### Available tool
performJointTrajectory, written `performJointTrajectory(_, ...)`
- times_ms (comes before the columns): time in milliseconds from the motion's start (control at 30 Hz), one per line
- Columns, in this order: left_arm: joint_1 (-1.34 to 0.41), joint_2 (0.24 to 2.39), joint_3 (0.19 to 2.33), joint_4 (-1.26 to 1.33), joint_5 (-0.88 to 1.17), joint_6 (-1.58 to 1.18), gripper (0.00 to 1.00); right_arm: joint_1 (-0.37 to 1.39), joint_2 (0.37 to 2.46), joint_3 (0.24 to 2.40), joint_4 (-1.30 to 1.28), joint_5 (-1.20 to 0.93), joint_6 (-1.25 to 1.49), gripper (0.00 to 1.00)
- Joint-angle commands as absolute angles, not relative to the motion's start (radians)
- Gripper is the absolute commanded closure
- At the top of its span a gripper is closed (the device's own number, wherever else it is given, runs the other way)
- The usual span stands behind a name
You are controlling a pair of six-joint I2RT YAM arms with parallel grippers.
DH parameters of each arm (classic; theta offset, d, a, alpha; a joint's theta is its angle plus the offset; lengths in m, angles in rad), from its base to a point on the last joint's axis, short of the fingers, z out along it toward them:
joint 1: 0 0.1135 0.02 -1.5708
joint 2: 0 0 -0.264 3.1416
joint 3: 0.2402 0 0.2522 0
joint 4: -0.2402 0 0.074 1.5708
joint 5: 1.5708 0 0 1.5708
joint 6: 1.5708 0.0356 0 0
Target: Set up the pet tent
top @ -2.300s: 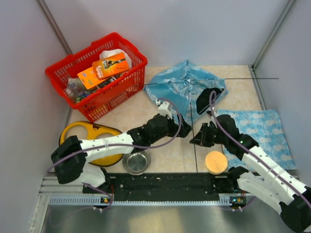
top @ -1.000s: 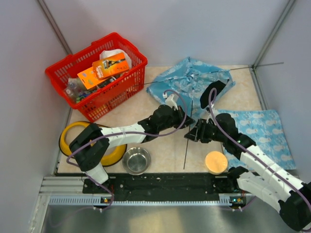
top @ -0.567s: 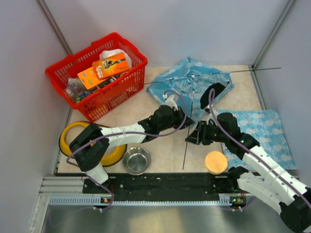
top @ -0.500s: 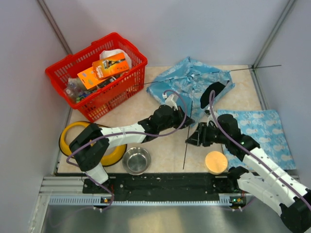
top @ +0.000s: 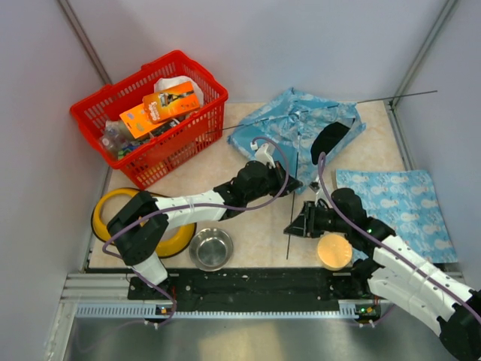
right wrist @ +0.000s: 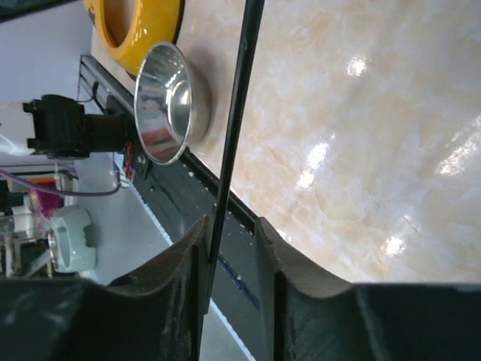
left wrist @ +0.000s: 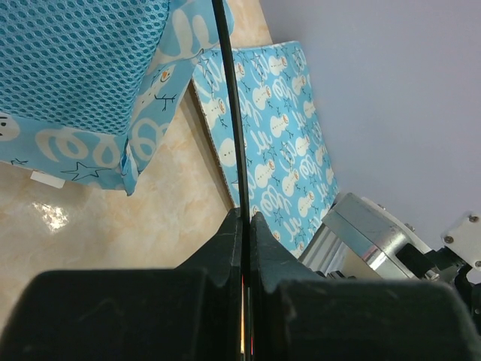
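Note:
The pet tent (top: 289,128), light-blue printed fabric with a dark doorway patch, lies half-collapsed at the back middle of the table. One thin dark pole (top: 293,203) runs from it toward the near edge. My left gripper (top: 294,184) is shut on that pole (left wrist: 233,113) just below the tent's mesh corner (left wrist: 75,68). My right gripper (top: 294,226) sits lower on the same pole (right wrist: 237,113). Its jaws stand slightly apart: the pole rests against one finger (right wrist: 192,248) and a gap shows beside the other. A second pole (top: 391,98) sticks out to the right wall.
A red basket (top: 150,113) full of packages stands at the back left. A yellow bowl (top: 120,218), a steel bowl (top: 210,250) and an orange disc (top: 334,250) sit near the front rail. The flat blue printed mat (top: 398,207) lies at the right.
My right gripper has slid down the pole toward the near edge, its jaws widening. The tent shifted slightly backward. My left gripper closed on the pole.

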State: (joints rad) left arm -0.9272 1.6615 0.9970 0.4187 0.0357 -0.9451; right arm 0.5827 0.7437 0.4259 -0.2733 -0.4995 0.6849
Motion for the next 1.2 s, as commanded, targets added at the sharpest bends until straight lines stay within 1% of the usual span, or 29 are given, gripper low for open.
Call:
performJointTrajectory(0, -0.902, 1.658, 1.051, 0.563, -0.054, -0.916, 1.0, 0.595, 0.739, 0.425, -0.184, -0.517, 0.706, 0.74)
performJointTrajectory(33, -0.902, 1.658, 1.051, 0.563, -0.054, -0.916, 1.0, 0.595, 0.741, 0.425, -0.183, -0.52, 0.706, 0.76)
performJointTrajectory(100, -0.9, 1.657, 1.051, 0.561, -0.052, -0.917, 1.0, 0.595, 0.739, 0.426, -0.179, -0.525, 0.706, 0.76)
performJointTrajectory(200, -0.9, 1.658, 1.049, 0.561, -0.055, -0.922, 1.0, 0.597, 0.739, 0.426, -0.178, -0.529, 0.71, 0.67)
performJointTrajectory(267, -0.9, 1.657, 1.043, 0.569, -0.061, -0.928, 1.0, 0.595, 0.741, 0.423, -0.173, -0.528, 0.71, 0.65)
performJointTrajectory(333, -0.899, 1.657, 1.042, 0.574, -0.069, -0.933, 1.0, 0.595, 0.741, 0.417, -0.163, -0.526, 0.716, 0.66)
performJointTrajectory(400, -0.899, 1.655, 1.042, 0.578, -0.071, -0.933, 1.0, 0.597, 0.741, 0.413, -0.153, -0.531, 0.719, 0.72)
performJointTrajectory(467, -0.899, 1.655, 1.042, 0.584, -0.063, -0.928, 1.0, 0.598, 0.742, 0.41, -0.149, -0.531, 0.722, 0.81)
performJointTrajectory(500, -0.899, 1.654, 1.04, 0.586, -0.061, -0.927, 1.0, 0.597, 0.742, 0.41, -0.149, -0.529, 0.721, 0.87)
performJointTrajectory(533, -0.899, 1.652, 1.04, 0.586, -0.06, -0.922, 1.0, 0.597, 0.741, 0.411, -0.152, -0.528, 0.722, 0.97)
performJointTrajectory(567, -0.899, 1.649, 1.037, 0.584, -0.06, -0.916, 1.0, 0.597, 0.739, 0.414, -0.156, -0.526, 0.727, 1.0)
performJointTrajectory(667, -0.897, 1.635, 1.031, 0.568, -0.063, -0.896, 1.0, 0.598, 0.733, 0.439, -0.187, -0.517, 0.735, 1.0)
performJointTrajectory(700, -0.896, 1.631, 1.029, 0.558, -0.064, -0.888, 0.98, 0.598, 0.73, 0.454, -0.208, -0.511, 0.739, 1.0)
performJointTrajectory(867, -0.881, 1.585, 1.0, 0.522, -0.063, -0.855, 0.69, 0.597, 0.73, 0.521, -0.305, -0.492, 0.775, 1.0)
performJointTrajectory(933, -0.874, 1.554, 0.971, 0.522, -0.064, -0.844, 0.54, 0.597, 0.729, 0.543, -0.322, -0.492, 0.795, 1.0)
performJointTrajectory(1033, -0.868, 1.51, 0.939, 0.523, -0.063, -0.813, 0.41, 0.597, 0.729, 0.563, -0.331, -0.494, 0.821, 1.0)
performJointTrajectory(1167, -0.862, 1.438, 0.896, 0.515, -0.08, -0.779, 0.3, 0.597, 0.729, 0.604, -0.33, -0.48, 0.842, 1.0)
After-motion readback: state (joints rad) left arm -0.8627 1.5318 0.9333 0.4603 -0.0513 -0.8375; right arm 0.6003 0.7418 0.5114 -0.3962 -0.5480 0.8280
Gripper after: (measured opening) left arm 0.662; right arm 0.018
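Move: Between the right hand's partly open fingers lies the black tent pole, its near end about 9 cm farther back; the left hand still grips the same pole farther up. The blue tent's middle is roughly 16 cm ahead of the left hand, 2 cm to its right and 10 cm below. From the right hand, the yellow disc lies about 10 cm back and 15 cm right, the steel bowl 10 cm back and 25 cm left, both some 10 cm lower. Shutting its fingers on the tent pole, the right hand takes a pinch below the left hand's, which holds still until that grip is made. The left hand then opens wide, lets go of the pole and backs off up, left and forward by about 6 cm, while the right hand keeps its pinch, rising and drawing back some 2 cm with a roll of around 10 degrees. ##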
